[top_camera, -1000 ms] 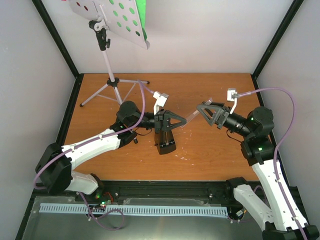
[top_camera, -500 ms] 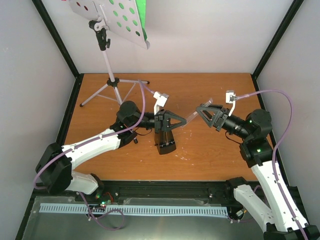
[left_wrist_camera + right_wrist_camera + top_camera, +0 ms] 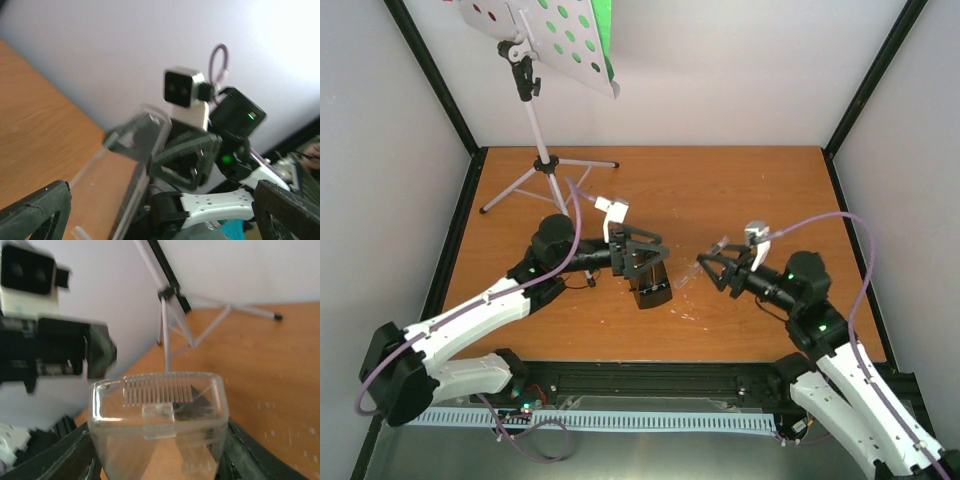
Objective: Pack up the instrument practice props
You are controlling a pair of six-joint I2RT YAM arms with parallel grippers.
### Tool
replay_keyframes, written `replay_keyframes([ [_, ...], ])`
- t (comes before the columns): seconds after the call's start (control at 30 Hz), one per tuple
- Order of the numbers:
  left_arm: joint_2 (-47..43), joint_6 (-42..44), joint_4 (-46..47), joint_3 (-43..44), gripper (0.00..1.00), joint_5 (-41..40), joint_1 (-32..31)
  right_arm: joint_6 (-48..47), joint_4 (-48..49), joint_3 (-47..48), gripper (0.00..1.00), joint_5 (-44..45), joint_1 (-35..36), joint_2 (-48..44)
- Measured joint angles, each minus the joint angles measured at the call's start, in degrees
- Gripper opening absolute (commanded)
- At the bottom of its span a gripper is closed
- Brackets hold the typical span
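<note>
The black pyramid metronome [image 3: 651, 288] stands on the table's middle. My left gripper [image 3: 640, 256] hovers just over its top, jaws wide open and empty; in the left wrist view [image 3: 160, 212] only its finger ends show at the bottom corners. My right gripper [image 3: 712, 270] is shut on the clear plastic cover [image 3: 157, 425], held tilted just right of the metronome; the cover also shows in the left wrist view [image 3: 136, 137]. The music stand's pale perforated desk [image 3: 535, 40] stands at the back left on silver tripod legs [image 3: 548, 175], with a green sheet [image 3: 605, 30] behind it.
Black frame posts and white walls close in the table [image 3: 740, 190] on three sides. The stand's legs [image 3: 200, 335] spread across the back left corner. The two grippers face each other closely at mid-table.
My right gripper has moved left and nearer with the cover, close to the metronome. My left gripper has drawn back to the left and now sits over the metronome's top.
</note>
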Motion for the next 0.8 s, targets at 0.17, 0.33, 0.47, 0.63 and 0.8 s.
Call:
replay_keyframes([
  [0.17,-4.57,3.65,-11.89,-1.97,0.99,-0.46,9.33,-5.62,-0.24,-7.69,0.53,16.55,16.11,0.55],
  [0.33,-0.68,13.53,-28.09,7.10,0.99,1.36,19.69,-9.88,2.56,-8.35,0.53,33.46,29.90,6.16],
  [0.47,1.18,20.83,-32.44,12.22,0.99,-1.60,20.74,-13.00,8.28,-8.33,0.53,47.47,37.94,11.21],
  [0.63,1.07,25.70,-32.87,11.26,0.99,-6.88,20.81,-12.96,14.16,-8.17,0.52,58.97,42.34,17.35],
  [0.8,2.36,30.38,-32.06,10.03,1.00,-11.56,20.81,-12.33,20.79,-8.17,0.52,66.62,45.68,22.82],
])
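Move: The right hand holds the clear cover; the black metronome lies about 8 cm ahead of that hand, 12 cm to its left and 18 cm below. The music stand's near foot is some 12 cm ahead, 26 cm left and 29 cm below. From the empty, open left hand, the metronome is roughly 8 cm ahead with no sideways offset, 22 cm below. Right hand carries the clear cover 10 cm down and 8 cm left towards the metronome; left withdraws forward-left. ##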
